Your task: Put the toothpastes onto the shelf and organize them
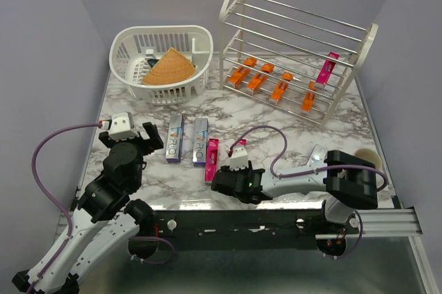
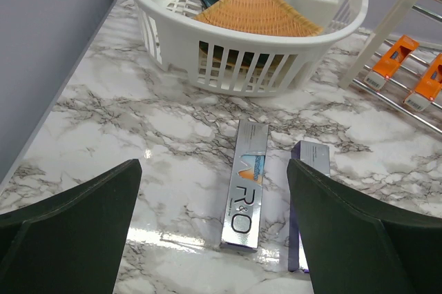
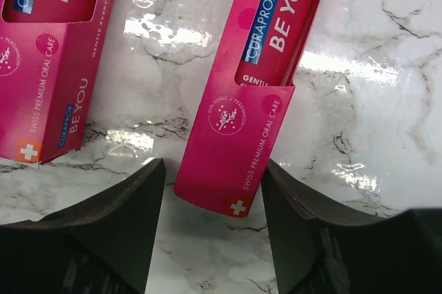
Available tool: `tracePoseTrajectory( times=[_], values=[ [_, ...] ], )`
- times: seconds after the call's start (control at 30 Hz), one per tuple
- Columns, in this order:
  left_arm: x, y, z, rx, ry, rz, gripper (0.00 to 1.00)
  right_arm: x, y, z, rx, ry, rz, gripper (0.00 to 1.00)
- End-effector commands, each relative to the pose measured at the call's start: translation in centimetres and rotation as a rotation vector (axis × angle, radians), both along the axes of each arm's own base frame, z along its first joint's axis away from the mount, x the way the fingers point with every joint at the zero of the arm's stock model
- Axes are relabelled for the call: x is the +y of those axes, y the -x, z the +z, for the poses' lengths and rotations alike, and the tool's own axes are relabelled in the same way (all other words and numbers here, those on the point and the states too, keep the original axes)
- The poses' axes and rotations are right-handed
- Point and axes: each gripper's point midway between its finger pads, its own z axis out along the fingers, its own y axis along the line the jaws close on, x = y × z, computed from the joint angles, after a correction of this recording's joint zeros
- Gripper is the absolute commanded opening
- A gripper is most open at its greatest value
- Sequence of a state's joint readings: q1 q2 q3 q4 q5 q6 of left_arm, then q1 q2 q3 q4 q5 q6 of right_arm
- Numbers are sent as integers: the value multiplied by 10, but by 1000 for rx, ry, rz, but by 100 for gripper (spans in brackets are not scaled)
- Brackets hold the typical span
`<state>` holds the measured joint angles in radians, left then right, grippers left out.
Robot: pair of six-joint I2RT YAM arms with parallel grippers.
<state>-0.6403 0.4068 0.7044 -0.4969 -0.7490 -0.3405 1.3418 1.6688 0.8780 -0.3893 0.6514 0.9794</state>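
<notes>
A pink toothpaste carton (image 3: 255, 94) lies flat on the marble, its near end between the fingers of my right gripper (image 3: 213, 170). The jaws stand open. The right finger is at the carton's edge; a narrow gap remains on the left. A second pink carton (image 3: 48, 52) lies just left of it. Two silver toothpastes (image 1: 174, 139) (image 1: 200, 141) lie mid-table, the left one in front of my open, empty left gripper (image 2: 214, 170). The shelf (image 1: 231, 4) stands at the back right. Its lower rods carry several orange cartons (image 1: 259, 80) and one pink carton (image 1: 327, 70).
A white slotted basket (image 1: 131, 38) holding a tan woven cone (image 1: 169, 67) stands at the back left, close to the shelf's left end. A pale cup (image 1: 364, 157) sits at the table's right edge behind the right arm.
</notes>
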Motion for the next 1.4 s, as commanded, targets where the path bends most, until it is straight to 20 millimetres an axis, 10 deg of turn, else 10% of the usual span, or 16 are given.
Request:
tracePoseTrajectory(
  times=[0.0, 0.37, 0.73, 1.03, 1.37],
  values=[
    [4, 0, -2, 3, -7, 16, 99, -18, -10, -8, -61, 78, -63, 63],
    [2, -1, -3, 8, -7, 12, 99, -35, -23, 20, -160, 101, -125, 49],
    [1, -2, -4, 11, -8, 8, 99, -38, -49, 90, -331, 96, -160, 45],
    [1, -2, -3, 8, -6, 5, 99, -43, -105, 167, -451, -17, -190, 44],
    [0, -2, -4, 10, -6, -1, 99, -95, -178, 239, -570, -49, -327, 44]
  ],
)
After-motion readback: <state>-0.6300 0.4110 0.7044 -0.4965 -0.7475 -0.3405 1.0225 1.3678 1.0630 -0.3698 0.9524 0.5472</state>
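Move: The right hand's open fingers straddle the near end of the right-hand pink toothpaste, low at the table; its middle lies about 4 cm ahead and at finger height. The other pink toothpaste is some 8 cm to the hand's left and 5 cm ahead, the nearer silver box 12 cm left and 10 cm ahead. On the shelf the second orange toothpaste stands about 30 cm ahead, 7 cm right and slightly higher. From the left hand the aimed-at toothpaste is 26 cm right, 2 cm back and 25 cm below. Staying low at the table, the right hand closes its fingers on the sides of the pink toothpaste near its near end, shifting about 3.5 cm to its right and a little forward as they draw together. Then, keeping that pinch, it lifts up and forward towards the shelf, some 19 cm up and 14 cm forward overall with a further drift right, speeding away from the other pink toothpaste while the fingers swing up from their downward slant by about 25 degrees and the hand turns slightly clockwise. ##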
